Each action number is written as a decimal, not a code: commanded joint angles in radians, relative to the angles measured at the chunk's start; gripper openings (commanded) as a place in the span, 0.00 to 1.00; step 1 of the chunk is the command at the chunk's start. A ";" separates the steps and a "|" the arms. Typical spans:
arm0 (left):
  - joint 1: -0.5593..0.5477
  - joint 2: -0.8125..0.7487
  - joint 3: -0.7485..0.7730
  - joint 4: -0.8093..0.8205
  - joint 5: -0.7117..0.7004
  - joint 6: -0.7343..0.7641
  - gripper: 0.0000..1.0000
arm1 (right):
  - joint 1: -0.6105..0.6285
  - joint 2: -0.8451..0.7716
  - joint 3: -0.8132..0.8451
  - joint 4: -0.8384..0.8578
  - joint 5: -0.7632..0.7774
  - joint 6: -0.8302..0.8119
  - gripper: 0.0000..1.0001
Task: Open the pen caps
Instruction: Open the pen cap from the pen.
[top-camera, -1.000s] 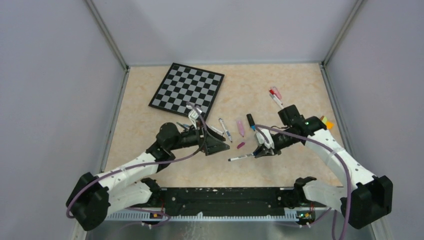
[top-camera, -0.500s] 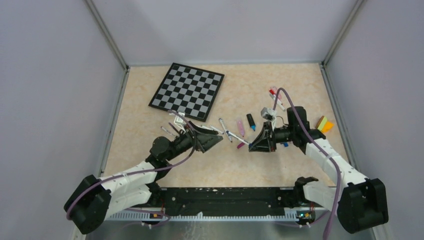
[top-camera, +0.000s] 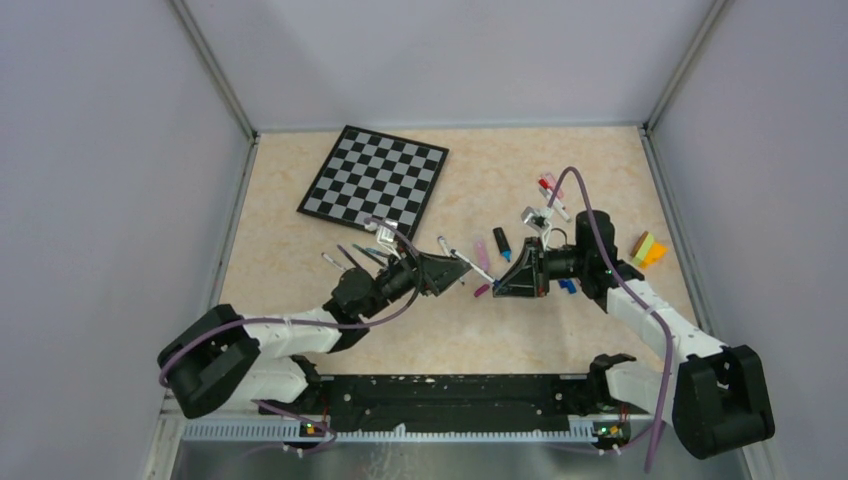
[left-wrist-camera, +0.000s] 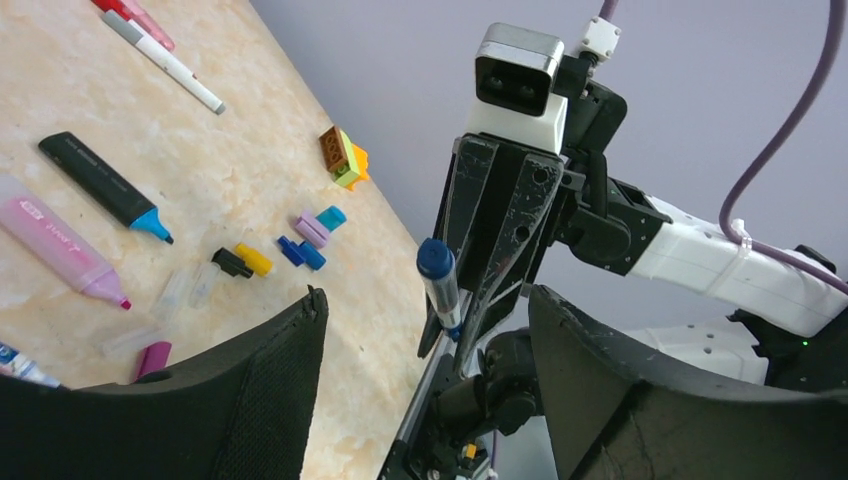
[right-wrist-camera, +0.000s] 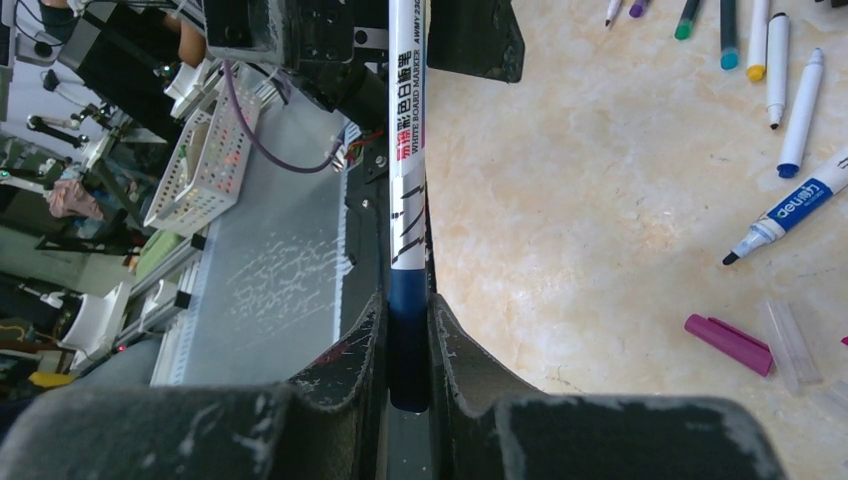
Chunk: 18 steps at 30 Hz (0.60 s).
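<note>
My right gripper (right-wrist-camera: 408, 310) is shut on the blue tail of a white whiteboard pen (right-wrist-camera: 408, 150), held above the table. The pen's blue cap (left-wrist-camera: 434, 258) points straight at my left gripper (left-wrist-camera: 428, 300). That gripper is open, its two fingers (left-wrist-camera: 270, 390) standing either side of the cap without touching it. In the top view the two grippers meet nose to nose at mid-table, the left gripper (top-camera: 458, 270) facing the right gripper (top-camera: 497, 284). Loose pen caps (left-wrist-camera: 243, 262) in black, yellow, blue and purple lie on the table behind.
A black highlighter (left-wrist-camera: 105, 187) and a pink one (left-wrist-camera: 60, 245) lie uncapped near a purple cap (left-wrist-camera: 153, 358). Several pens (right-wrist-camera: 770, 50) lie behind the left gripper. The chessboard (top-camera: 372, 180) sits back left and a yellow-orange block (top-camera: 648, 248) far right.
The right gripper turned the pen toward the left arm. The left gripper moved right up to the cap, and its jaws have narrowed a little.
</note>
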 joint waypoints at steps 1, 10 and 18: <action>-0.025 0.074 0.083 0.140 -0.048 0.002 0.73 | 0.003 0.005 -0.005 0.080 -0.023 0.040 0.00; -0.047 0.165 0.119 0.168 -0.041 -0.032 0.35 | 0.004 0.008 -0.012 0.096 -0.018 0.054 0.00; -0.047 0.113 0.102 0.160 -0.179 0.001 0.00 | 0.010 0.018 -0.016 0.084 -0.032 0.035 0.00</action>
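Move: The whiteboard marker hangs in the air, its blue cap in the right fingers and its body slanting forward-left. Its middle is about 4 cm right of the left hand, level in height and straight across; from the right hand it is some 4 cm ahead and 5 cm left. On the table roughly 13 cm beneath the left hand, the magenta cap lies 7 cm right and 1 cm ahead, the pink highlighter 7 cm right and 9 cm ahead. Bring the left gripper about 3 cm to the right and slightly forward so that its open fingers straddle the marker's body, closing them all the way as you go until they pinch it short of its blue tail end. Let the wrist stay practically unturned. With the right hand, hold still and keep the grip on the blue cap. ##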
